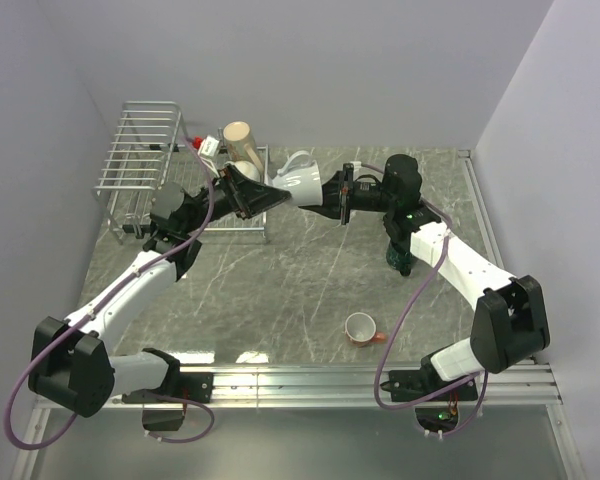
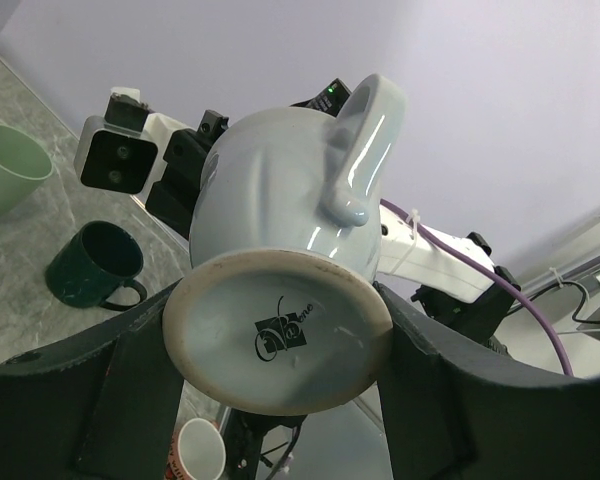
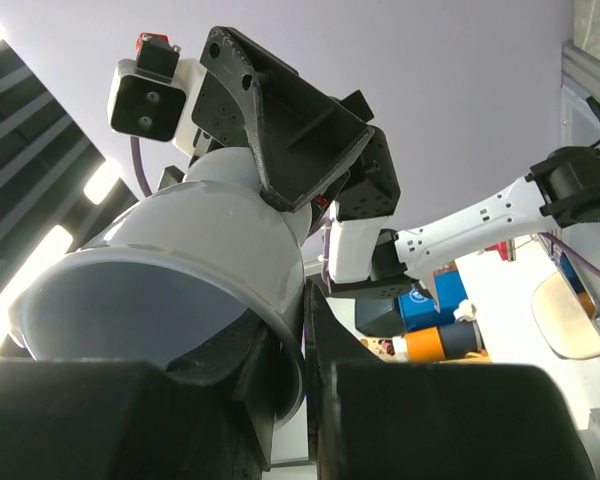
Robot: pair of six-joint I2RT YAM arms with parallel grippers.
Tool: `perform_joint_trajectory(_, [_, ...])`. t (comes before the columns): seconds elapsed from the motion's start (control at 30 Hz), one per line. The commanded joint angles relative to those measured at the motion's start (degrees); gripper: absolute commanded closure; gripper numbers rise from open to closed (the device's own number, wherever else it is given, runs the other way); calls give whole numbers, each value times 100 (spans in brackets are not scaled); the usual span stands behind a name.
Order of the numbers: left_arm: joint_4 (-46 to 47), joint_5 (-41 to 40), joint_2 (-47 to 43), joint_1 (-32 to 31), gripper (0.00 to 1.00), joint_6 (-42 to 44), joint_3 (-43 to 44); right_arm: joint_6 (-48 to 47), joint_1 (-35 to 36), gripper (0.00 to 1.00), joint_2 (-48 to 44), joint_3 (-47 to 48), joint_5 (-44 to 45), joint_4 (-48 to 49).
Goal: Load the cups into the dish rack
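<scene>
A pale blue cup (image 1: 302,180) hangs on its side in the air between my two grippers, to the right of the dish rack (image 1: 140,150). My left gripper (image 1: 275,192) is shut on the cup's foot; in the left wrist view the cup's base (image 2: 280,345) sits between the jaws. My right gripper (image 1: 325,195) is shut on the cup's rim, pinching the wall (image 3: 180,260). A beige cup (image 1: 240,138) stands at the rack. The dark green cup (image 1: 398,258) stands under my right arm. The orange-red cup (image 1: 360,327) stands near the front. A pale green cup (image 2: 5,170) shows at the left of the left wrist view.
The rack's tall barred section is at the far left by the wall. The dark green cup (image 2: 95,262) and the orange-red cup (image 2: 200,450) also show below the held cup. Walls close in on the left, back and right.
</scene>
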Motion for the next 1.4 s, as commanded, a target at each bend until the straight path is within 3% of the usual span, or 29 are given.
perform_joint_trajectory(0.0, [167, -36, -136, -24, 39, 109, 201, -36, 11, 100, -194, 74, 20, 417])
perform_joint_trajectory(0.1, [140, -53, -127, -24, 37, 153, 289, -97, 11, 100, -230, 30, -24, 312])
perform_joint_trajectory(0.2, [202, -10, -100, -24, 49, 118, 377, -150, 11, 100, -256, 12, -51, 232])
perform_joint_trajectory(0.23, [158, -1, -92, -24, 73, 135, 430, -159, 11, 100, -256, 3, -59, 214])
perform_joint_trajectory(0.27, [114, -9, -92, -24, 91, 136, 456, -177, 11, 100, -256, -6, -68, 197])
perform_joint_trajectory(0.3, [44, -27, -92, -24, 100, 144, 474, -185, 2, 100, -256, -23, -77, 153])
perform_joint_trajectory(0.43, [-245, -18, -179, -24, 100, 258, 570, -194, 11, 100, -239, -111, -103, 100])
perform_joint_trajectory(0.53, [-1105, -150, -241, -24, 100, 653, 789, -326, -15, 68, -195, -94, -104, -66])
perform_joint_trajectory(0.57, [-1395, -237, -311, -24, 100, 889, 834, -422, -41, 47, -160, -67, -112, -128])
perform_joint_trajectory(0.6, [-1598, -377, -355, -24, 100, 996, 869, -484, -59, 32, -142, 11, -104, -259])
perform_joint_trajectory(0.67, [-2143, -545, -486, -24, 100, 1250, 896, -615, -86, 19, -63, 125, -112, -374])
perform_joint_trajectory(0.93, [-3251, -1273, -733, 55, 100, 1717, 834, -1055, -103, 16, 157, 302, -77, -901])
perform_joint_trajectory(1.07, [-4393, -2036, -567, 64, 100, 2216, 1238, -2070, -226, 16, 104, 415, 89, -1831])
perform_joint_trajectory(1.13, [-5088, -2355, -374, 72, 100, 2507, 1536, -2906, -462, 16, 130, 626, 326, -3251])
perform_joint_trajectory(1.17, [-5394, -2582, -312, 81, 100, 2604, 1633, -3850, -551, 16, 139, 853, 658, -4345])
perform_joint_trajectory(1.2, [-5510, -2689, -250, 73, 100, 2684, 1721, -4312, -638, 16, 174, 951, 896, -4843])
perform_joint_trajectory(1.27, [-5686, -2883, -66, 73, 100, 2894, 1950, -5243, -911, 16, 209, 1023, 1249, -5592])
perform_joint_trajectory(1.37, [-6195, -3357, 277, 73, 100, 3193, 2380, -5792, -1227, 16, 105, 769, 1662, -6227])
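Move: The left hand has the pale blue cup by its base, the cup's middle 4 cm to its right. The middle of the dish rack's low tray lies some 28 cm ahead, 18 cm left and 33 cm below; the white cup in it about 27 ahead and 13 left, the tall beige cup 40 ahead and 12 left. From the right hand the pale blue cup is 3 cm left and 3 up, level ahead; the dark green cup roughly 8 cm ahead, 27 right and 31 below. The right fingers, pinching the pale blue cup's wall at first, open and let go while the left hand keeps its grip on the base end. The left hand then carries the cup down about 8 cm, forward and left towards the rack, fingers swinging forward and tipping down; the freed right hand backs off down some 10 cm, right and a little forward, its fingers tipping down nearly 30 degrees. ##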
